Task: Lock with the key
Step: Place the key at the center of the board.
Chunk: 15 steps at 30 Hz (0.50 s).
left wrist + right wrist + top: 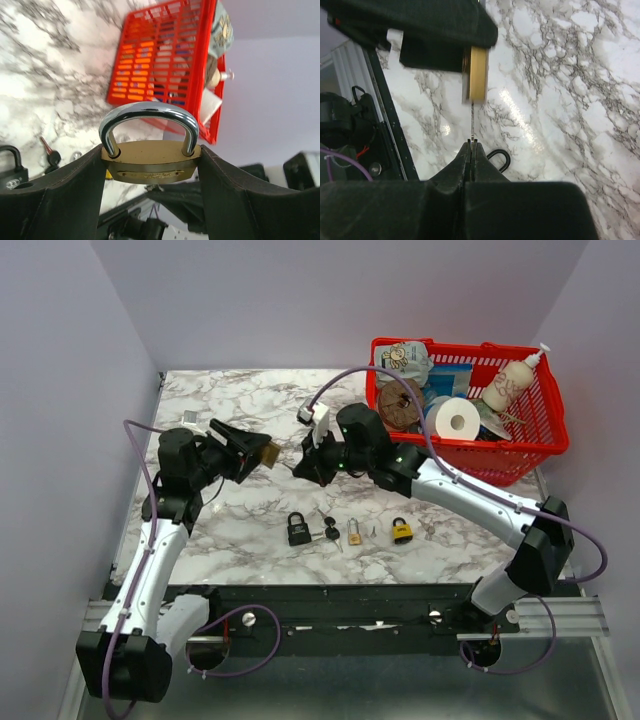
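My left gripper (257, 452) is shut on a brass padlock (269, 453), lifted above the marble table. In the left wrist view its two fingers (75, 190) clamp the sides of the padlock body (150, 160), and both legs of the steel shackle (148, 112) sit in the body. My right gripper (299, 468) faces it from the right, shut on a thin key (472, 122). The key blade points from my right gripper's tips (472, 145) at the underside of the padlock (478, 75), with a small gap between them.
Below the grippers, a black padlock (298, 530), loose keys (328, 530), a small brass padlock (354, 532) and a yellow padlock (401, 531) lie in a row on the table. A red basket (540, 452) of odds and ends stands at the back right.
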Available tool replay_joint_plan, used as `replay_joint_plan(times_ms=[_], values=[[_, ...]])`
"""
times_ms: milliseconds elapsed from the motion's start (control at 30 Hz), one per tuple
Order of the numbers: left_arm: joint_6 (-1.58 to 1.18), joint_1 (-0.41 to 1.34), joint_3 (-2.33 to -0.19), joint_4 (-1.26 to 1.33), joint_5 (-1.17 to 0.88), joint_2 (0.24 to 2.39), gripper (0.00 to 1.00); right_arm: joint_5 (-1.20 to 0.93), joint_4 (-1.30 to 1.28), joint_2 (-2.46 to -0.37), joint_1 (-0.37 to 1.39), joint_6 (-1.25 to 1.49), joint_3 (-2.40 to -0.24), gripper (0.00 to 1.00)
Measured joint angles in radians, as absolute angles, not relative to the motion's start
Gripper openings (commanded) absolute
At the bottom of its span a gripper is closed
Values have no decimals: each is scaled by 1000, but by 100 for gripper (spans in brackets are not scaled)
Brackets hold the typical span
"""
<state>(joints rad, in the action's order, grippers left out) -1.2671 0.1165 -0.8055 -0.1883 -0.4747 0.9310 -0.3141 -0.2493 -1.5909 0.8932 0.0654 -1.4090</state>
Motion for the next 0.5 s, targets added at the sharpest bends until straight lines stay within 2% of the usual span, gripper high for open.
replay_joint_plan(times_ms=[300,500], values=[[-1241,-73,-836,-188,-462,1011,0,-327,-254,-1520,893,119,-1313,1],[-1184,-259,-859,-231,-464,1014,0,-297,-252,-1597,914,214,-1326,1]])
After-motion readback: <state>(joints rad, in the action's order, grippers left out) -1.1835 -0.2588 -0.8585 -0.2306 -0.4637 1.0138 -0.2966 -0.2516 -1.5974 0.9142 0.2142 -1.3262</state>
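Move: Just ahead of the right hand's shut fingers, which already hold the key clear of the lock, is the brass padlock, about 7 cm left and 4 cm forward. On the table some 22 cm below the right hand, the black padlock lies 6 cm back and 2 cm left, and the black-headed keys 6 cm back and 6 cm right. From the left hand the held key is about 4 cm back, 6 cm right and 3 cm lower. Pulling apart: the left hand swings the brass padlock, still gripped, some 12 cm left and 5 cm forward, turning about 20 degrees counter-clockwise, away from the key. The right hand keeps its pinch on the key, eases back about 2 cm, then mostly sinks, 4 cm in all, towards the black padlock's end of the row, its wrist rolling slightly. ##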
